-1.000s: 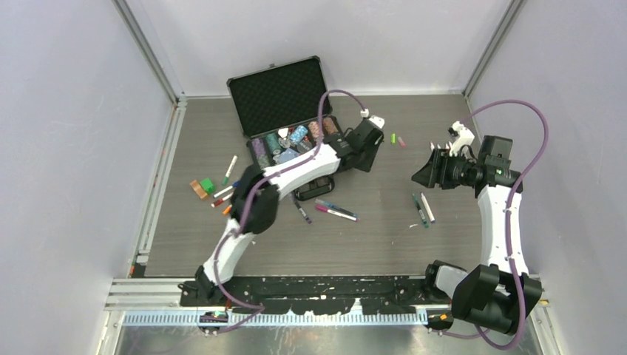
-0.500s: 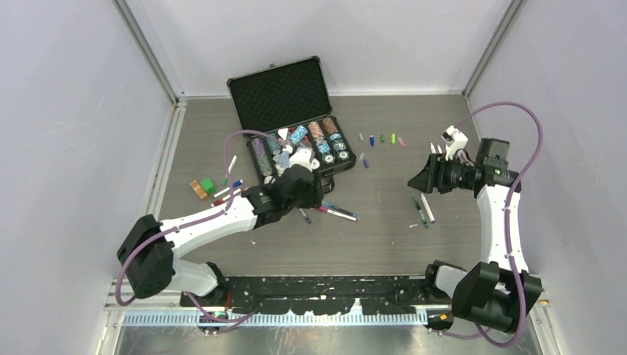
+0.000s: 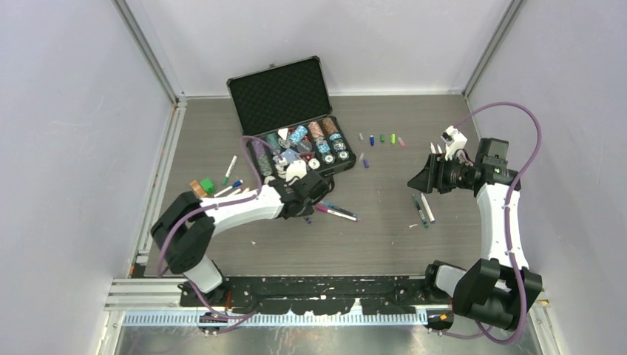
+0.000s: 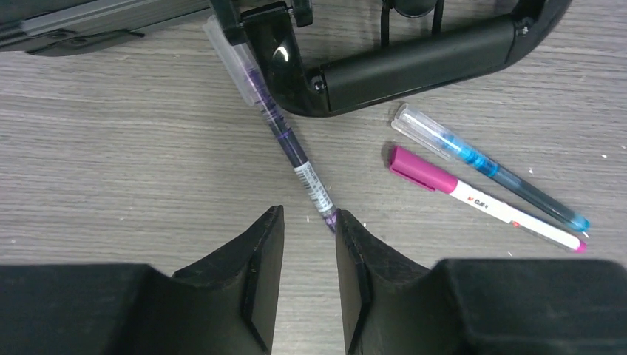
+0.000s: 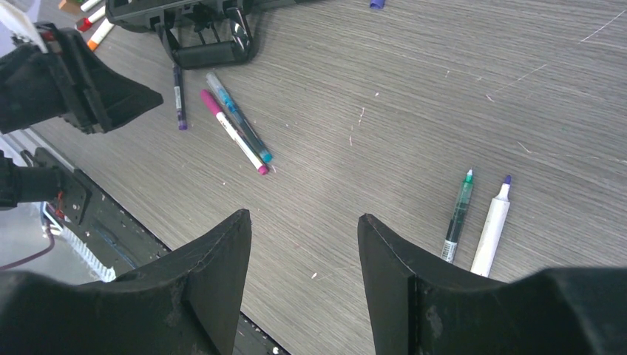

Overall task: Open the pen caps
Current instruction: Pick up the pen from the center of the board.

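My left gripper (image 3: 309, 203) hovers low over the table just in front of the black case (image 3: 281, 92). Its jaws (image 4: 309, 214) are open a narrow way with bare table and the end of a pen between them. A purple pen (image 4: 285, 140) with a clear cap (image 4: 225, 48) runs from the case handle (image 4: 414, 63) down to the tip of the right finger. A pink-capped pen (image 4: 480, 200) and a blue pen (image 4: 495, 174) lie beside it. My right gripper (image 3: 418, 180) hangs open (image 5: 303, 218) above a green pen (image 5: 458, 214) and a white pen (image 5: 492, 222). Loose pen caps (image 3: 382, 137) lie in a row behind.
The open case holds poker chips (image 3: 303, 144). More pens (image 3: 229, 186) and small orange and green blocks (image 3: 201, 186) lie left of the case. A purple cap (image 3: 364, 163) sits apart near the case. Metal rails edge the table on the left (image 3: 159, 185).
The left arm has drawn back from the row of caps at the rear and come down in front of the case by the purple pen. The right arm has barely moved.
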`<action>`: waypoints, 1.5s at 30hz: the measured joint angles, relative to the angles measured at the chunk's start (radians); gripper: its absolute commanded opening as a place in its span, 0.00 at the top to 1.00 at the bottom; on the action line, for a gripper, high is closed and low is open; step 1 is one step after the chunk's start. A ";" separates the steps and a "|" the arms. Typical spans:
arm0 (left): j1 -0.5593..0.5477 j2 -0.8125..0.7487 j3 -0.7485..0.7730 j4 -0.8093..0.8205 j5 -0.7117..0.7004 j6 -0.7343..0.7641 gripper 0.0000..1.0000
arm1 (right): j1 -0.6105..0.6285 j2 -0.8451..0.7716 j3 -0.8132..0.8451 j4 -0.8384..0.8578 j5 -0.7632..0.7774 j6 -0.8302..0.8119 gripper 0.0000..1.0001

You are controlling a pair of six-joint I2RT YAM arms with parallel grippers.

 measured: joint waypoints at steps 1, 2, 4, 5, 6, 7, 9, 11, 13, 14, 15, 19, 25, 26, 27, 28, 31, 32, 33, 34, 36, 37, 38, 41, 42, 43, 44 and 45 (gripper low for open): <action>0.000 0.030 0.017 -0.006 0.000 -0.007 0.67 | 0.000 0.000 0.000 0.000 0.000 0.000 0.40; 0.000 0.048 0.026 -0.008 0.000 -0.012 0.68 | 0.000 0.000 0.000 0.000 0.000 0.000 0.40; 0.000 0.075 0.037 -0.012 0.000 -0.018 0.68 | 0.000 0.000 0.000 0.000 0.000 0.000 0.40; 0.000 0.084 0.038 -0.015 0.000 -0.021 0.68 | 0.000 0.001 -0.001 0.000 0.000 0.000 0.40; 0.000 0.088 0.038 -0.016 0.000 -0.023 0.68 | 0.000 0.002 -0.001 0.000 0.000 0.000 0.40; 0.000 0.092 0.038 -0.018 0.000 -0.025 0.69 | 0.000 0.004 -0.001 0.000 0.000 0.000 0.40; 0.000 0.098 0.042 -0.025 -0.002 -0.032 0.69 | 0.000 0.008 -0.002 0.000 0.000 0.000 0.40; 0.002 0.112 0.050 -0.030 -0.005 -0.040 0.69 | 0.000 0.013 -0.002 -0.001 0.000 0.000 0.40; 0.003 0.129 0.061 -0.033 -0.006 -0.042 0.69 | 0.000 0.015 -0.002 -0.002 0.001 0.000 0.40; 0.005 0.137 0.064 -0.032 -0.006 -0.042 0.69 | 0.000 0.017 -0.002 -0.002 0.001 0.000 0.40; 0.007 0.145 0.066 -0.032 -0.006 -0.043 0.69 | 0.000 0.018 -0.002 -0.002 0.001 0.000 0.40; 0.016 0.166 0.068 -0.030 -0.005 -0.044 0.69 | 0.000 0.020 -0.003 -0.003 0.001 0.000 0.40; 0.036 0.175 0.068 -0.029 0.006 -0.045 0.72 | 0.000 0.026 -0.003 -0.008 0.001 -0.001 0.40; 0.041 0.177 0.068 -0.029 0.011 -0.047 0.72 | 0.000 0.026 -0.003 -0.009 0.001 -0.001 0.40; 0.043 0.178 0.068 -0.029 0.012 -0.049 0.72 | 0.000 0.026 -0.003 -0.009 0.001 -0.001 0.40; 0.046 0.179 0.068 -0.029 0.013 -0.051 0.73 | 0.000 0.026 -0.003 -0.008 0.001 -0.001 0.40; 0.056 0.182 0.066 -0.029 0.017 -0.066 0.78 | 0.000 0.026 -0.003 -0.009 0.001 -0.001 0.40; 0.060 0.182 0.066 -0.029 0.019 -0.068 0.80 | 0.000 0.026 -0.003 -0.009 0.001 -0.001 0.40; 0.064 0.181 0.065 -0.029 0.019 -0.071 0.81 | 0.000 0.026 -0.003 -0.009 0.001 -0.001 0.40; 0.068 0.181 0.065 -0.029 0.021 -0.072 0.81 | 0.000 0.026 -0.003 -0.009 0.001 -0.001 0.40; 0.076 0.181 0.064 -0.029 0.031 -0.076 0.81 | 0.000 0.026 -0.003 -0.009 0.000 -0.001 0.40; 0.077 0.181 0.063 -0.029 0.034 -0.078 0.81 | 0.000 0.026 -0.003 -0.010 0.000 -0.001 0.40; 0.079 0.180 0.061 -0.027 0.035 -0.082 0.83 | 0.000 0.026 -0.003 -0.010 -0.001 -0.001 0.40; 0.082 0.170 0.049 -0.020 0.039 -0.091 0.96 | 0.000 0.026 -0.003 -0.014 -0.003 -0.001 0.40; 0.083 0.163 0.040 -0.013 0.041 -0.093 1.00 | 0.000 0.026 -0.003 -0.016 -0.003 -0.001 0.40; 0.084 0.156 0.031 -0.003 0.043 -0.096 1.00 | 0.000 0.026 -0.003 -0.016 -0.003 -0.001 0.40; 0.085 0.148 0.022 0.006 0.045 -0.097 1.00 | 0.000 0.026 -0.003 -0.016 -0.003 -0.001 0.40; 0.087 0.139 0.011 0.015 0.047 -0.100 1.00 | 0.000 0.026 -0.003 -0.017 -0.005 -0.001 0.40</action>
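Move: The capped purple pen lies under the left hand, its near end almost below the fingers; its middle is about 4 cm ahead, 2 cm left and 5 cm down. The case handle, over the pen's far part, is centred some 9 cm ahead and 4 cm right. The pink pen lies about 10 cm right and 2 cm ahead, the teal pen just beyond it. From the right hand, the purple pen is roughly 38 cm left, 2 cm ahead and 17 cm down. Down about 4 cm goes the left hand onto the near part of the purple pen, fingers partly open, then it eases slightly forward and to its left near table height while turning counter-clockwise nearly 10 degrees. Late on, the fingers close almost fully and pinch the pen around its white label, just short of the case handle. ##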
